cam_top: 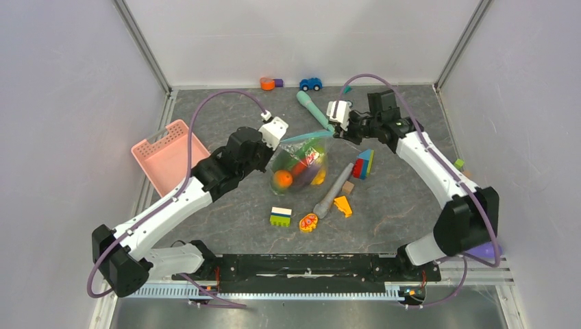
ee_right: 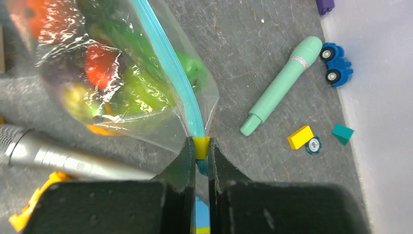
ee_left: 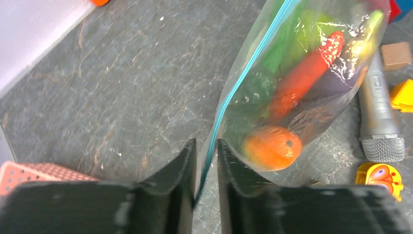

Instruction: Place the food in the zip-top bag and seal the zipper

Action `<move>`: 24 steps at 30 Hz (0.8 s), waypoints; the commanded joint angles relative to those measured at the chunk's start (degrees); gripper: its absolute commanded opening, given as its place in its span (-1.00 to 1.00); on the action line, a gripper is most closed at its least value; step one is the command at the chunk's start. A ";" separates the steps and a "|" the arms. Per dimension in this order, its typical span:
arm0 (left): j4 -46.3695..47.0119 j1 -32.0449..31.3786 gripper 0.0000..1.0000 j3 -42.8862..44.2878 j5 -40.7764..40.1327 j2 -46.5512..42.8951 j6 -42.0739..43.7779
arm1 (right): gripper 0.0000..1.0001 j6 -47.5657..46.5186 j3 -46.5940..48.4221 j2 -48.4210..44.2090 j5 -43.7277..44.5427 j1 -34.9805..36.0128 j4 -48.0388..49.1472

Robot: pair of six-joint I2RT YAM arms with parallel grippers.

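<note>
The clear zip-top bag (cam_top: pixel 299 161) hangs between my two grippers in the middle of the table. Inside it is the food: an orange (ee_left: pixel 272 147), a red piece (ee_left: pixel 304 73) and green pieces (ee_right: pixel 141 87). The teal zipper (ee_left: pixel 243 78) runs along its top edge. My left gripper (ee_left: pixel 206 146) sits at the zipper's left end, fingers slightly apart, with the strip passing loose between them. At the right end, my right gripper (ee_right: pixel 201 146) is shut on the zipper (ee_right: pixel 168 68), at its yellow tab.
A pink basket (cam_top: pixel 168 154) stands to the left. A teal stick (cam_top: pixel 312 110) and blue car (cam_top: pixel 310 83) lie behind the bag. A grey microphone toy (cam_top: pixel 334 188), building blocks (cam_top: pixel 363 163) and a flat orange-red oval toy (cam_top: pixel 308 222) lie in front and to the right.
</note>
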 commanded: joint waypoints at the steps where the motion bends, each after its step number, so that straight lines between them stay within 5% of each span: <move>1: 0.39 0.93 -0.12 -0.08 -5.00 0.45 -4.27 | -0.98 8.37 4.05 5.77 6.29 4.50 6.99; 4: -1.88 0.95 0.98 2.71 -9.83 1.60 -7.35 | -0.96 15.26 5.59 9.11 14.00 7.48 11.82; 14: 0.26 1.01 0.99 2.54 -25.48 -8.28 -20.34 | -0.80 32.07 8.84 18.12 20.21 8.11 25.32; 19: -0.88 1.01 0.99 0.36 -27.00 -14.88 -23.92 | -0.08 33.04 12.50 20.37 21.09 8.13 25.90; 22: -0.97 1.01 0.99 -1.19 -28.15 -17.48 -25.39 | 0.94 34.69 15.09 19.45 24.90 8.11 24.73; 24: -1.16 1.01 0.99 -2.02 -29.65 -18.29 -26.76 | 0.96 36.12 15.08 17.48 29.12 7.97 24.63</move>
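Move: Both hands hold the zipper's ends. The filled bag's middle is about 3 cm back, 7 cm right and 9 cm below the left hand, and 8 cm back, 11 cm left and 9 cm below the right. From the right hand, on the table some 14 cm down, the green microphone lies 9 cm ahead and 5 cm left, and the block stack 8 cm back and 7 cm right. Left releases the zipper, withdrawing 10 cm left and up; right carries its end 10 cm forward-left, then opens. ##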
